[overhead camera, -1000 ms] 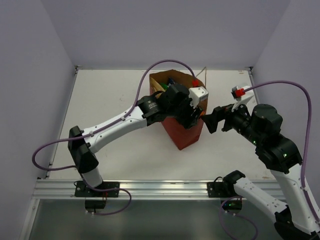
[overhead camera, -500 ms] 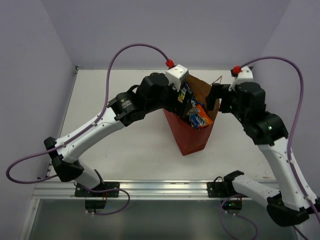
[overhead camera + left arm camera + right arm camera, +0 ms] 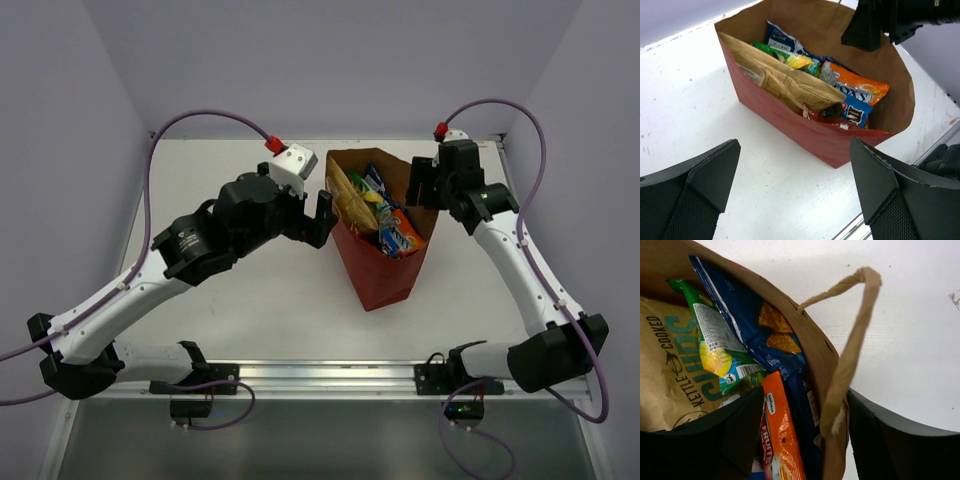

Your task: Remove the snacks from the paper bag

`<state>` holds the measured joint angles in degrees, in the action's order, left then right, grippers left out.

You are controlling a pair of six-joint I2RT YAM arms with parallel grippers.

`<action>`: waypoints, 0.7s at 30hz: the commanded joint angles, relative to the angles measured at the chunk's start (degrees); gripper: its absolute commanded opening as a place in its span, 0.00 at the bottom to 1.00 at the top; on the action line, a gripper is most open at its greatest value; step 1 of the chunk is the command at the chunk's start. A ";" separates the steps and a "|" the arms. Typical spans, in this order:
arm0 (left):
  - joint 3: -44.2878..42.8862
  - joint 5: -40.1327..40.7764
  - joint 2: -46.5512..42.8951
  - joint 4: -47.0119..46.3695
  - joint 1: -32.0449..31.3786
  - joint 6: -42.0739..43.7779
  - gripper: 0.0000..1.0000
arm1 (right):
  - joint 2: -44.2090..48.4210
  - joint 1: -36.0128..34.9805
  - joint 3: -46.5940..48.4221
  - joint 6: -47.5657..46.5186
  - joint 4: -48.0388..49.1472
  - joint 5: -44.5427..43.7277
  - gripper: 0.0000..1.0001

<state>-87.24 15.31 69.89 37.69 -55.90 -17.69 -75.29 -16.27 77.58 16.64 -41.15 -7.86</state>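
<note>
The paper bag (image 3: 385, 272) stands open mid-table, red outside, brown inside. The snacks (image 3: 388, 228) fill it: a tan kettle-chips bag (image 3: 785, 80), a blue Doritos bag (image 3: 760, 325), a green packet (image 3: 715, 340), an orange candy pack (image 3: 782, 440) and a blue pack (image 3: 855, 112). My left gripper (image 3: 324, 214) is open and empty, just left of the bag; it also shows in the left wrist view (image 3: 795, 192). My right gripper (image 3: 805, 440) is open astride the bag's far right wall, one finger inside, one outside by the loop handle (image 3: 850, 355).
The white table (image 3: 230, 170) is walled in by purple panels on three sides. A metal rail (image 3: 320, 375) with both arm bases runs along the near edge. The right gripper (image 3: 875, 25) shows over the bag's far rim in the left wrist view.
My left gripper has come up out of the bag's mouth and pulled back to its left. My right gripper has moved down and back to the bag's far right rim. The bag stands about as open as before.
</note>
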 commanded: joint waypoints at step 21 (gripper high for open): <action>0.59 2.09 1.39 -3.33 0.26 -2.00 0.97 | 7.34 0.19 -7.62 -6.09 18.11 -2.86 0.00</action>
<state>-83.81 16.95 70.46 37.41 -55.90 -18.52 -71.92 -16.01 67.99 12.82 -30.26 -8.43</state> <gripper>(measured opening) 0.975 0.023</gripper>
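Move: The paper bag's right rim, with its twisted handle, runs between the right hand's open fingers, roughly 1 cm ahead of the hand point and 2 cm below it. Inside the bag, the blue chip bag lies about 6 cm left, 3 cm ahead and 8 cm down; the orange snack bag some 4 cm left, 4 cm back and 9 cm down. From the left hand, that rim is about 21 cm right, 10 cm ahead and 12 cm lower. The right hand sinks about 2 cm, pinching the right rim and handle; the open left lowers 3 cm. ##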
